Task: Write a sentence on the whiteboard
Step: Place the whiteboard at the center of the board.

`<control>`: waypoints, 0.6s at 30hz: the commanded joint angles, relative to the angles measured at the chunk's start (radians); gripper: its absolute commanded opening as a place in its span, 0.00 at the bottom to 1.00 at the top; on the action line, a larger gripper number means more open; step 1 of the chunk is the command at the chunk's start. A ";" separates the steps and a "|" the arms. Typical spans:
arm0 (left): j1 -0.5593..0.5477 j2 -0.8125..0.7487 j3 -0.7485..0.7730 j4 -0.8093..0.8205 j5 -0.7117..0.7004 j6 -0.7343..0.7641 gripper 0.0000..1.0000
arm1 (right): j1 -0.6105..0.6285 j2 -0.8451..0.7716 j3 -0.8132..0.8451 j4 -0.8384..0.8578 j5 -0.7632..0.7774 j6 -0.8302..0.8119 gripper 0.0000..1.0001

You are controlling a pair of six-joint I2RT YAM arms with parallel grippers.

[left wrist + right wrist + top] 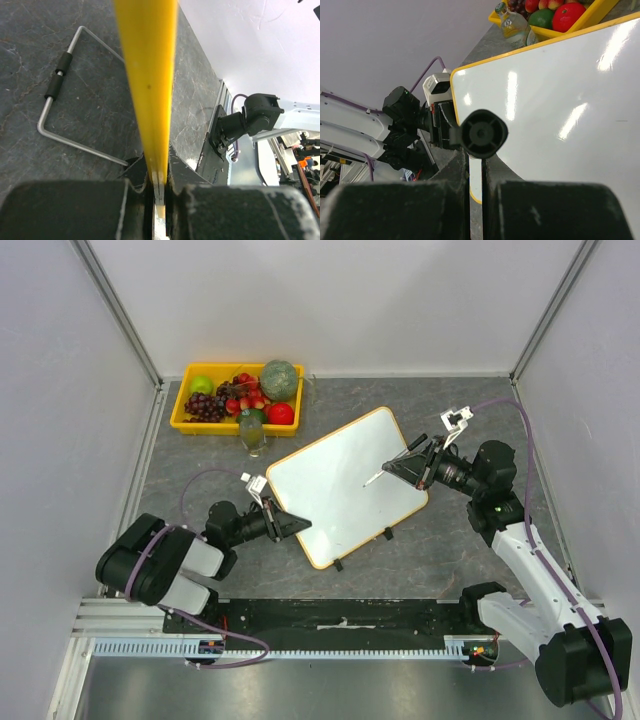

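Observation:
The whiteboard [340, 495], white with an orange-yellow frame, lies tilted in the middle of the table, two black clips on its near edge. My left gripper [297, 525] is shut on the board's near-left edge; the left wrist view shows the yellow frame [150, 75] pinched between my fingers [159, 192]. My right gripper [402, 466] is shut on a marker [374, 478] whose tip is above the board right of centre. In the right wrist view the marker's black end cap [481, 134] sits above my fingers [476, 167], over the board [560, 100]. No sentence shows on the board, only a faint short stroke.
A yellow fruit tray [190, 422] with several fruits stands at the back left, and a small bottle [252, 432] stands in front of it, close to the board's far-left corner. The board's wire stand [60, 75] lies on the dark table. Walls enclose three sides.

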 commanded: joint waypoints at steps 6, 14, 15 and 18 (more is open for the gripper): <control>-0.139 -0.149 -0.065 -0.292 0.128 0.087 0.02 | -0.002 -0.007 0.042 0.032 -0.027 0.000 0.00; -0.202 -0.179 -0.085 -0.298 0.109 0.053 0.02 | -0.002 -0.009 0.043 0.034 -0.034 0.005 0.00; -0.202 -0.182 -0.085 -0.299 0.105 0.050 0.02 | -0.002 -0.010 0.043 0.037 -0.034 0.006 0.00; -0.203 -0.218 -0.089 -0.327 0.105 0.045 0.02 | -0.002 -0.009 0.040 0.038 -0.037 0.008 0.00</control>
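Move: The left gripper already pinches the whiteboard's left edge; the whiteboard's middle lies about 8 cm ahead and 9 cm right of it, roughly level. The table's near edge runs some 14 cm back from the left gripper. The pen in the right gripper hangs about 8 cm ahead, 15 cm right and 17 cm above it; the bottle stands 20 cm ahead, 12 cm left. From the right hand the whiteboard's middle is 7 cm left, about level fore and aft, and 17 cm below. Keep the left gripper shut on the whiteboard's left edge and draw it back about 4 cm towards the table's near edge, drifting some 2 cm right and easing to a stop at the end. As it goes, swing the left hand clockwise by 5 to 10 degrees. Hold the right gripper still over the whiteboard with the pen in its grip. ##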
